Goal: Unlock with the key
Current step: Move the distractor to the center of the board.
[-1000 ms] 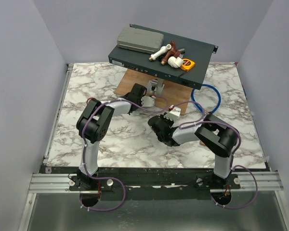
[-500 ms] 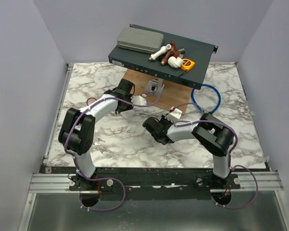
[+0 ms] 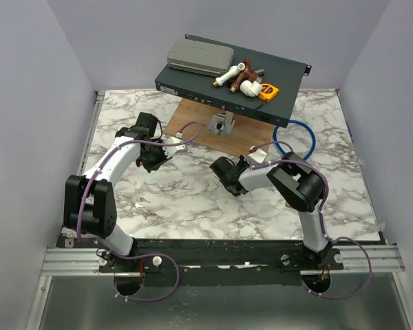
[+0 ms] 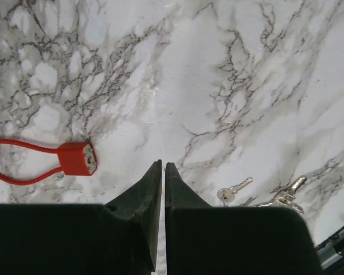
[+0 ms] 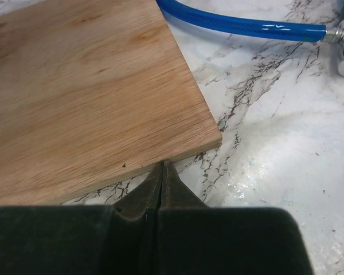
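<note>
A small silver key (image 4: pixel 235 189) lies on the marble with a bunch of keys (image 4: pixel 282 197) just to its right. A red cable lock (image 4: pixel 75 158) lies to the left. My left gripper (image 4: pixel 162 167) hangs shut and empty over the bare marble between the lock and the keys. From above, the left gripper (image 3: pixel 153 159) is left of the wooden board (image 3: pixel 204 132). My right gripper (image 5: pixel 162 165) is shut and empty, its tips at the near edge of the wooden board (image 5: pixel 86 86). A blue cable lock (image 5: pixel 246 24) lies beyond the board's corner.
A dark flat box (image 3: pixel 231 81) overhangs the back of the table and carries a grey case, pipe fittings and a tape measure. A grey padlock stand (image 3: pixel 221 126) sits upright on the board. The blue cable (image 3: pixel 295 141) coils to its right.
My left arm has swung left, away from the board, and now looks down at the marble. The right arm has shifted a little toward the board. Both grippers have stayed shut.
</note>
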Available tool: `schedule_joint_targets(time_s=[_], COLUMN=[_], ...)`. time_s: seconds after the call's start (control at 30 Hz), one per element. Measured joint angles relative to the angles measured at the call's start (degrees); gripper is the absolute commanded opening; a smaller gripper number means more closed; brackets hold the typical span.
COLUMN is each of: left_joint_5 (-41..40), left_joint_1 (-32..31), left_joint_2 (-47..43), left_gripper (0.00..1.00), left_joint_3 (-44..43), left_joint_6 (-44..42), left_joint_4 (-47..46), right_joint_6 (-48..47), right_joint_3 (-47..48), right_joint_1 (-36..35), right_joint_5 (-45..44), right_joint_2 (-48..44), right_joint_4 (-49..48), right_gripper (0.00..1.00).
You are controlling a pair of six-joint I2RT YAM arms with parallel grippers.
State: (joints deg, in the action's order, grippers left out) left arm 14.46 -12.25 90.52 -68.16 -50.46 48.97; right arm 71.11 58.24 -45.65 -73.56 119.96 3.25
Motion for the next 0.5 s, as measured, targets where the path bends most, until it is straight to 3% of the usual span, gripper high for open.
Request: schedule_joint_targets(time_s=[0.23,0.5], left_joint_5=[2.91,5.31], left_joint_1=[3.61,5.03], left_joint_2=[-0.61,-0.61], left_gripper=[0.06,0.08], left_joint_3=[0.98,0.98], left_joint_6=[0.63,2.16], left_joint_4=[2.51,3.61], right_joint_6=[-7.45,-8.48], right_joint_3=[2.80,2.86], right_joint_1=[2.12,7.41], right_joint_5=[-0.85,-0.83], right_joint_2=[2.25,3.30], right_joint_4=[-0.96,-6.64], right_gripper=[0.01,0.01])
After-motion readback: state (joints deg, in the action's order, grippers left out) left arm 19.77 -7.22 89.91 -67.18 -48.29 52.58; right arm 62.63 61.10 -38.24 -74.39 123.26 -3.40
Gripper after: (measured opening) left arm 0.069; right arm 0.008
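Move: The wooden board under the distractor rack has its middle, at the metal bracket, about 10 cm ahead of the right hand, 12 cm to its left and at its height; the shut fingertips are already at the near edge. The board's near-right corner is some 4 cm to the hand's right and 1 cm back, and the blue cable loop's middle 11 cm right and 5 cm ahead. From the left hand the board's middle is about 14 cm ahead, 23 cm right and 8 cm lower. Keeping its shut fingertips against the same spot on the wooden board's near edge, close to the right corner, the right hand pushes that end along the table, at first slowly forward, then diagonally forward and right, some 5 cm in all at one height while the wrist turns about 5 degrees clockwise. The empty left hand, clear of the board above the table, eases roughly 2 cm back and left with a slight tilt. ##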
